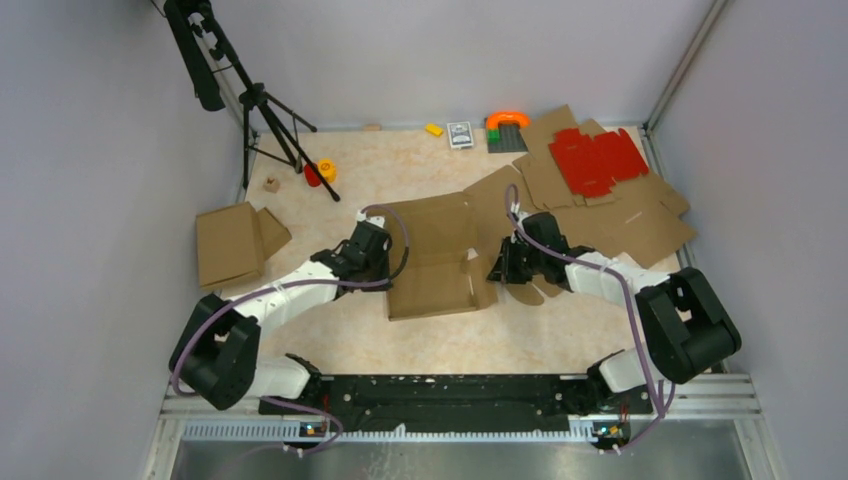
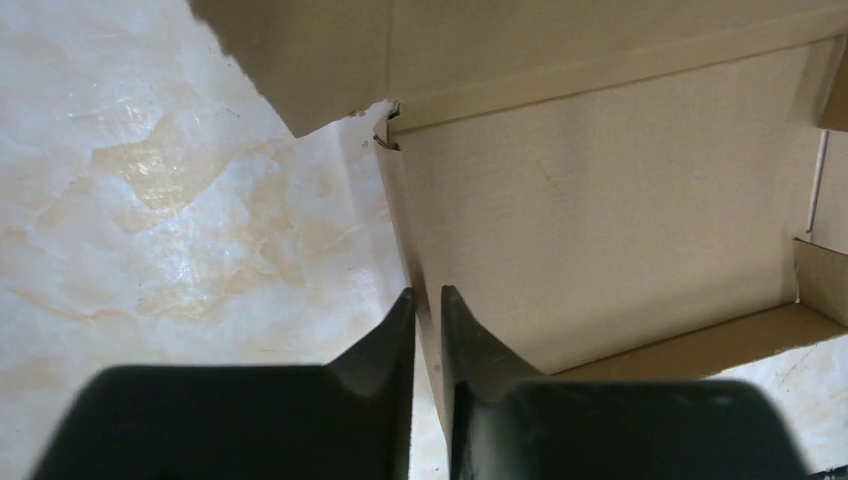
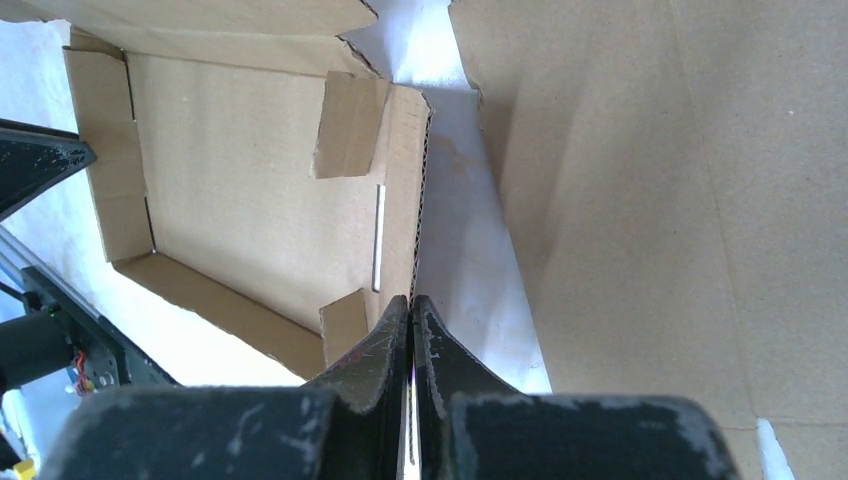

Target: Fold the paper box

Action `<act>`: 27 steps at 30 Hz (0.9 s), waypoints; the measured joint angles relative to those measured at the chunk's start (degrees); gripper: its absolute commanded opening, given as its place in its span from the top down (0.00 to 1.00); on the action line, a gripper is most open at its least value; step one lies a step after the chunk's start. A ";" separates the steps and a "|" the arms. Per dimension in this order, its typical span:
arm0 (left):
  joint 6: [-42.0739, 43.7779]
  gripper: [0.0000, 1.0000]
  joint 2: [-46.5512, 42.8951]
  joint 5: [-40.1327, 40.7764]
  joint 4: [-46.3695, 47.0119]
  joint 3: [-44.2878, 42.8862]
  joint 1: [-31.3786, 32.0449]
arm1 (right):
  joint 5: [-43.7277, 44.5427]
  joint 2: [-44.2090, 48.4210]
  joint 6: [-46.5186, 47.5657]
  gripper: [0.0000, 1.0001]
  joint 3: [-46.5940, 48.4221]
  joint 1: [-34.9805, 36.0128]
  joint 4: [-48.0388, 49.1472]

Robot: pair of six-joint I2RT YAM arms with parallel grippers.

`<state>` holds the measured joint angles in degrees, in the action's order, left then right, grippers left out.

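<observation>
The paper box (image 1: 435, 262) lies mid-table as a brown tray with its side walls raised and its rear panel lying flat behind it. My left gripper (image 1: 385, 262) is at its left wall. In the left wrist view that wall's edge runs between the nearly closed fingers (image 2: 428, 300), with the box floor (image 2: 600, 200) to the right. My right gripper (image 1: 497, 268) is at the right wall. In the right wrist view it (image 3: 411, 300) is pinched shut on that wall's corrugated edge, and the box interior (image 3: 250, 180) with its small folded tabs lies to the left.
Flat brown cardboard sheets (image 1: 620, 215) are piled at the back right, with a red die-cut sheet (image 1: 598, 160) on top. A folded cardboard piece (image 1: 232, 243) sits at the left. A black tripod (image 1: 265, 120) and small toys (image 1: 507, 128) stand along the back.
</observation>
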<state>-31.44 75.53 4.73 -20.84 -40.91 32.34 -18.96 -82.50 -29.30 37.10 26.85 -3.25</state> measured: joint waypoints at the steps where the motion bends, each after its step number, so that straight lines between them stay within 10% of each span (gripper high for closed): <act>1: 0.02 0.93 0.63 -0.15 0.17 0.00 0.00 | 0.15 0.00 0.04 1.00 0.37 0.22 -0.24; 11: 0.28 1.00 1.88 -0.81 0.35 -0.02 -0.50 | 1.90 0.04 -0.42 0.95 2.56 3.06 -1.05; 27: 0.11 1.00 1.88 -1.49 1.14 0.00 -0.59 | -0.83 -2.14 -3.34 0.57 4.44 7.13 1.73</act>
<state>-31.33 77.41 3.25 -19.70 -40.91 31.75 -19.79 -84.64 -32.64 41.54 33.98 -1.52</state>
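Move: The left gripper straddles the box's left wall, its middle at the fingertips and about 1 cm below them; the raised lid panel is about 12 cm ahead and 7 cm right, the front wall 5 cm back and 9 cm right. The right gripper holds the right flap's edge. The slot it goes towards is about 4 cm left, 1 cm ahead and 3 cm below; the two corner tabs lie 4 cm left, one 4 cm ahead, the other 4 cm back. Sink the left gripper just under 1 cm, shut its fingers on the left wall and hold there. With the right, carry the flap's edge about 5 cm left, rising some 2 cm on the way, over towards the tabs and slot; open the fingers to nearly half as you go, leaving the right finger against the flap's outer face. ##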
